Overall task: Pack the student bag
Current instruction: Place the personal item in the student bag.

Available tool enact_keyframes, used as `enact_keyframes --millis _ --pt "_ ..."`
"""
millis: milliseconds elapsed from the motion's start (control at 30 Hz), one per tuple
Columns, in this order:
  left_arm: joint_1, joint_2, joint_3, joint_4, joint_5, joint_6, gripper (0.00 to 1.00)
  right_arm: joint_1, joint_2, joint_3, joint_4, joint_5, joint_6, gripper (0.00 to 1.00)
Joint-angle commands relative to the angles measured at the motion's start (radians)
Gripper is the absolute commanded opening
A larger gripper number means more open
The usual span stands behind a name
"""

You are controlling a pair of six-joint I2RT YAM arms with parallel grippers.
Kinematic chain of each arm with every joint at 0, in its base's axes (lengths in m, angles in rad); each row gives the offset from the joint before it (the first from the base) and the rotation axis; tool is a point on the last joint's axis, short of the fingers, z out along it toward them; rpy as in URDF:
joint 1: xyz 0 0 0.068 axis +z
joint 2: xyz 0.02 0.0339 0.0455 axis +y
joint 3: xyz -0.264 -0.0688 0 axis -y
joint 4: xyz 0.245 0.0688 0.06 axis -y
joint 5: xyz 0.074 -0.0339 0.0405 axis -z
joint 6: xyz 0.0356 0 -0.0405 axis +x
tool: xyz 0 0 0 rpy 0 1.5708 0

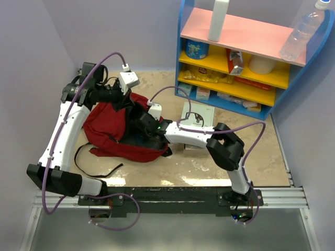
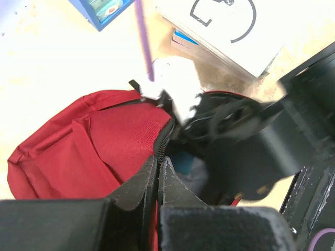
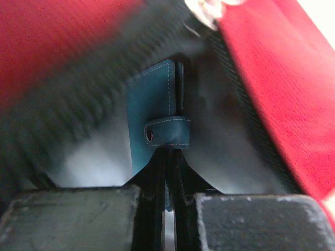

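Note:
The student bag (image 1: 110,128), a dark red backpack, lies on the table left of centre with its mouth held open. My left gripper (image 2: 158,162) is shut on the bag's zipper edge (image 2: 166,137), pinching the rim from above. My right gripper (image 3: 171,154) reaches inside the bag, between the red fabric (image 3: 272,78) and the grey lining. It is shut on the edge of a teal wallet (image 3: 152,104) with a snap strap. From the top view the right gripper's fingers are hidden inside the bag's opening (image 1: 144,128).
A white book (image 1: 198,119) lies on a small stack just right of the bag, also visible as the white book (image 2: 225,26) from the left wrist. A blue and yellow shelf (image 1: 235,57) with packets and bottles stands at the back right. The bag's black strap (image 1: 99,170) trails toward the near edge.

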Motion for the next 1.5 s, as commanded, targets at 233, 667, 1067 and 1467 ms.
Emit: enact_keyframes --millis 233,667,1067,1467 --pt "-0.022 -0.012 0.014 0.021 0.056 -0.03 0.0 0.007 0.003 -0.033 0.002 0.172 0.116 0.0" --pt "-0.025 -0.053 -0.029 -0.059 0.171 0.061 0.0 0.023 0.14 -0.016 0.124 0.155 0.236 0.0" --pt "-0.023 -0.059 -0.066 -0.065 0.126 0.087 0.0 0.027 0.106 -0.169 0.531 0.12 0.173 0.0" --pt "-0.025 -0.044 -0.058 -0.039 0.099 0.081 0.0 0.095 0.036 -0.255 0.692 0.008 -0.069 0.0"
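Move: The personal item, a blue wallet, is already in the right fingers, just inside the bag's open grey compartment. That compartment's middle lies about 7 cm below the right hand, nearly level with it sideways and 1 cm ahead. The zip edge held by the left fingers is some 20 cm above and 3 cm to the left, level fore and aft; the books lie 23 cm right, 4 cm farther out and 7 cm below. From the left hand the compartment is about 28 cm below, 3 cm right, 1 cm ahead. The blue wallet, kept in the right hand's shut fingers, is taken about 4 cm deeper into the bag; after a brief dip to the right it swings some 5 cm to the left, the hand rolling its left side up. The left hand keeps its pinch on the zip edge and eases it about 3 cm back and a little down. ##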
